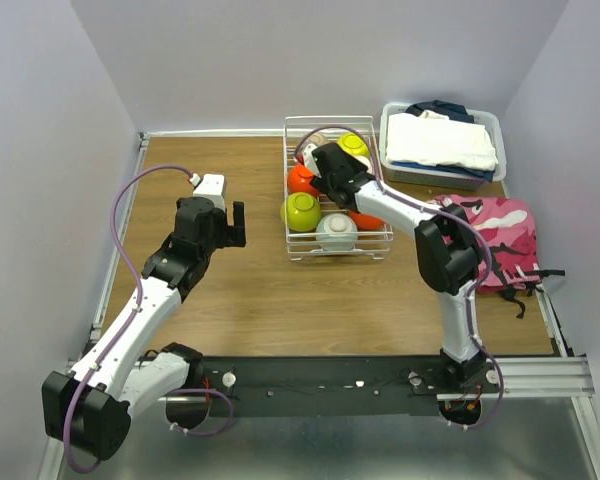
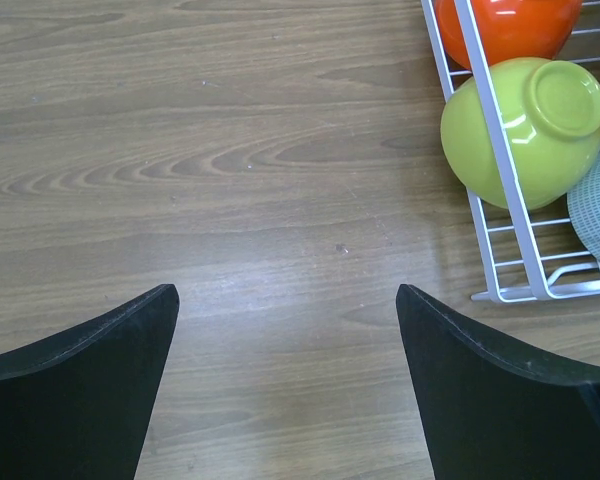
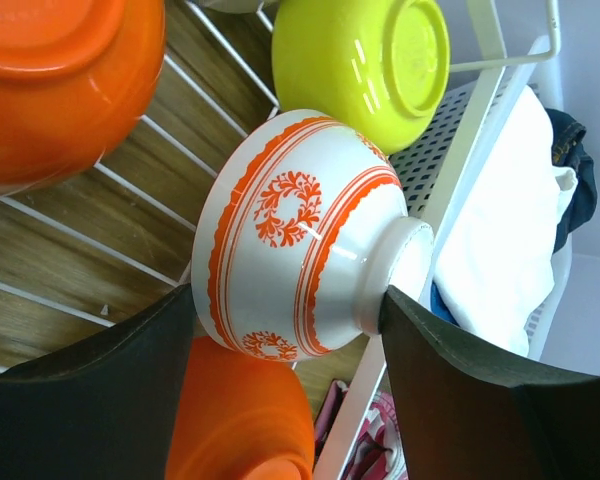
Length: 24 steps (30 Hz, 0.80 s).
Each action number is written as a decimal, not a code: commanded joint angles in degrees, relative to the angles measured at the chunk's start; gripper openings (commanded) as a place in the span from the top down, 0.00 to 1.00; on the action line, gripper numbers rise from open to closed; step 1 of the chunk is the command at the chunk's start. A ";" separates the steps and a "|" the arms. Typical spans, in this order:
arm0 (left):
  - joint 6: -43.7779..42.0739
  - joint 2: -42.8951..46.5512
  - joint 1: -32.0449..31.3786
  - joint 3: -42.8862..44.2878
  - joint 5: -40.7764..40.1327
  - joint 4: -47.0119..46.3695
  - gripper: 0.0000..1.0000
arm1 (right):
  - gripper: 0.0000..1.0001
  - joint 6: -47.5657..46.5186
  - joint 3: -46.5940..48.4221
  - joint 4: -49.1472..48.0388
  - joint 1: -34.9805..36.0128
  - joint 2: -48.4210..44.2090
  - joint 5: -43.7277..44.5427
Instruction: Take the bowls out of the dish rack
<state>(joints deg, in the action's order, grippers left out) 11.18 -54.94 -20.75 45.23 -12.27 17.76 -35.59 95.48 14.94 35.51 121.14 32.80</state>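
The white wire dish rack stands at the back centre, holding several bowls. Among them are a lime-green bowl, a pale blue one, an orange one and a second lime-green one. My right gripper reaches into the rack. In the right wrist view it is shut on the white-and-red patterned bowl, one finger at the rim and the other at the foot. Orange bowls lie beside and below it. My left gripper hovers open over bare wood, left of the rack.
A grey bin of folded clothes sits right of the rack. A pink camouflage bag lies at the right edge. Walls close in the back and both sides. Bare wooden table stretches left of and in front of the rack.
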 commanded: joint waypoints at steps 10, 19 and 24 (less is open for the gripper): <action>0.16 0.36 -0.34 0.03 1.81 0.26 0.01 | 0.66 10.19 0.06 -1.84 -0.26 -6.88 -9.85; 0.51 0.71 -0.34 -0.23 4.27 -0.53 0.01 | 0.67 18.27 -0.12 -2.37 -0.35 -8.99 -12.85; 0.86 0.97 -0.34 -0.50 6.38 -1.15 0.01 | 0.67 24.68 -2.14 -3.77 -0.61 -11.62 -14.51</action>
<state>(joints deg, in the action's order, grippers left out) 11.22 -54.92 -20.75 45.21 -9.08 18.02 -18.20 95.13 14.83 35.24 114.74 20.36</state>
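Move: The patterned white bowl is already between my right fingers, a little above its slot in the rack. The left orange bowl sits about 10 cm to that hand's left, level with it and some 3 cm lower. At that same lower height are the yellow-green bowl, roughly 9 cm farther out, and the right orange bowl, 8 cm nearer and 3 cm right. From my idle left hand the patterned bowl is around 18 cm ahead, 27 cm right and 7 cm below. With the patterned white bowl still pinched rim to foot, I lift my right hand clear and carry it left, about 4 cm each way, rising first and then swinging across towards the space over the left orange bowl. As I go I roll the wrist some 25 degrees, its left side coming up, and the fingers keep their hold. ##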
